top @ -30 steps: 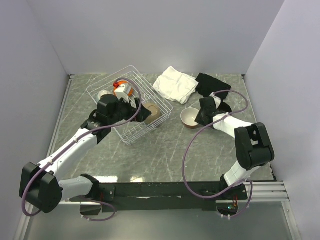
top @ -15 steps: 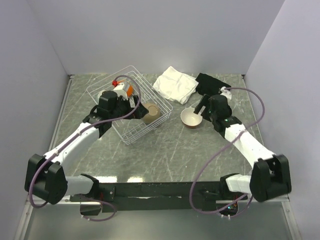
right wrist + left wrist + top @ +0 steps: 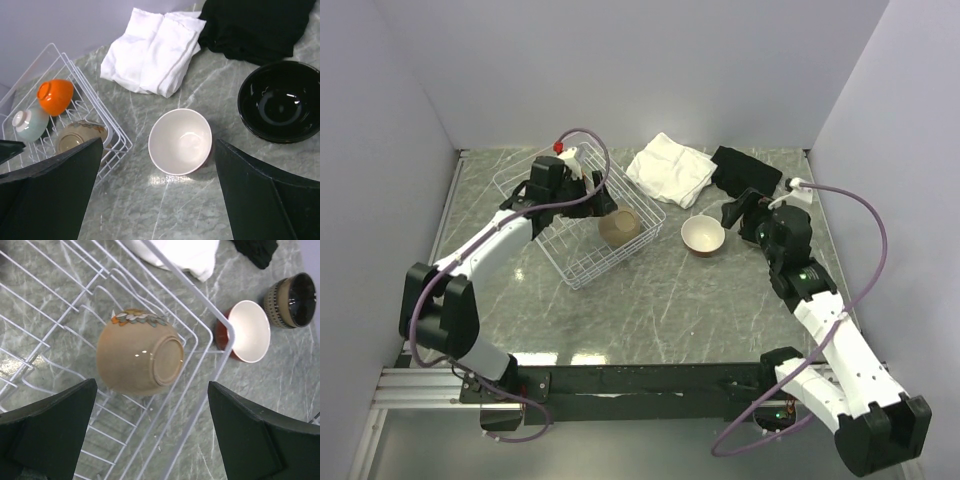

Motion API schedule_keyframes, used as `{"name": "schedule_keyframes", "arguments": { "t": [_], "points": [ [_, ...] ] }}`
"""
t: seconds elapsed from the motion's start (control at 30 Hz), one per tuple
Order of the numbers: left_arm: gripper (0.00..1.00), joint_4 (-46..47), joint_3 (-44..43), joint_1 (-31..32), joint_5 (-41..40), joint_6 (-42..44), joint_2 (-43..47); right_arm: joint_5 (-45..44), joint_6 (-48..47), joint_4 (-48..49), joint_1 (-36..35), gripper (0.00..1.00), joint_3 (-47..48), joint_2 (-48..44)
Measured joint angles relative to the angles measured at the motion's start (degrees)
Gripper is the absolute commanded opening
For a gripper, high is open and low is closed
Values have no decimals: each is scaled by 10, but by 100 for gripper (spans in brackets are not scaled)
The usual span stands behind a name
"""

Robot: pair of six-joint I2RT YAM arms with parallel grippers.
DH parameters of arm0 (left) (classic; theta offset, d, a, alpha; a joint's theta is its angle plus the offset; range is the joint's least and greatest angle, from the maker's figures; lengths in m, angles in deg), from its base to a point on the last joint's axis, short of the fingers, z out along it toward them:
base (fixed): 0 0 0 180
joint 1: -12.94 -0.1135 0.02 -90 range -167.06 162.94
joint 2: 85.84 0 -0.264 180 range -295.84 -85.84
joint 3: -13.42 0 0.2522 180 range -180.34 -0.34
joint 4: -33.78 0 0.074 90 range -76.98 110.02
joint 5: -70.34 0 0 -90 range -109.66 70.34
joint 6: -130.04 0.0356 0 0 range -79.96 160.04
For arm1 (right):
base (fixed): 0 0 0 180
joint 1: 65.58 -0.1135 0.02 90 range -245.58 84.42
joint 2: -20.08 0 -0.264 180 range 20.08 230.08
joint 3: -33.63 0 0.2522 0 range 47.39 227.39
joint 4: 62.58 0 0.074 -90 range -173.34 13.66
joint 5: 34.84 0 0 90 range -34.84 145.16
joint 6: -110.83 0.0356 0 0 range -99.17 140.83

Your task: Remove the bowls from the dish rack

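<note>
The white wire dish rack (image 3: 630, 175) stands at the back left. A tan bowl (image 3: 619, 228) lies on its side in the rack's right corner. My left gripper (image 3: 588, 190) hovers open over the rack, above and apart from the tan bowl (image 3: 140, 357). The right wrist view shows an orange bowl (image 3: 55, 96) and a pale blue-green bowl (image 3: 30, 124) in the rack (image 3: 100, 107). A red bowl with a cream inside (image 3: 703, 236) stands upright on the table. My right gripper (image 3: 745, 215) is open and empty, above the red bowl (image 3: 180, 141). A dark brown bowl (image 3: 280, 100) stands to its right.
A folded white cloth (image 3: 669, 168) and a black cloth (image 3: 745, 170) lie at the back of the table. Walls close off the back and both sides. The rack's rim wire (image 3: 200, 295) runs between the tan bowl and the red bowl (image 3: 245, 332).
My left arm has swung back and up over the rack, covering the orange bowl in the top view. My right arm has drawn back from the red bowl toward the right.
</note>
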Motion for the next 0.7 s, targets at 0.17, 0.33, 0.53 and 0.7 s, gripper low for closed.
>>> {"name": "schedule_keyframes", "arguments": {
  "t": [0.17, 0.33, 0.53, 0.7],
  "points": [
    [100, -33, -39, -14, 25, 16, -54, -1, -12, -1, 0, 100, -7, -26],
    [100, -69, -81, -19, 56, 38, -112, 1, -14, -6, 0, 100, -24, -32],
    [100, -94, -91, -19, 81, 57, -144, 4, -17, -20, 0, 100, -32, -34],
    [99, -96, -106, -19, 93, 68, -167, 7, -22, -28, 0, 100, -32, -38]
  ]
}}
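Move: The beige bowl, leaning on its side at the near right end of the rack, lies about 3 cm ahead of the left hand, 3 cm to its right and some 11 cm below. The orange bowl stands roughly 12 cm farther out and 11 cm to the left of it; the mint bowl, 8 cm farther out and 18 cm left of it. The red bowl is on the table, about 17 cm right of the beige one and level with it. From the right hand the beige bowl lies some 22 cm left, 9 cm ahead and 17 cm below. The left hand, empty and wide open, sinks about 7 cm towards the beige bowl in the rack, easing off as its fingertips come close above the bowl; meanwhile the wrist tips the fingers some 15 degrees more steeply down and turns slightly clockwise, with only a slight drift to the right. The right hand, also empty and open, draws back and ends a little lower, about 2 cm each way, still well above the table beside the red bowl. ##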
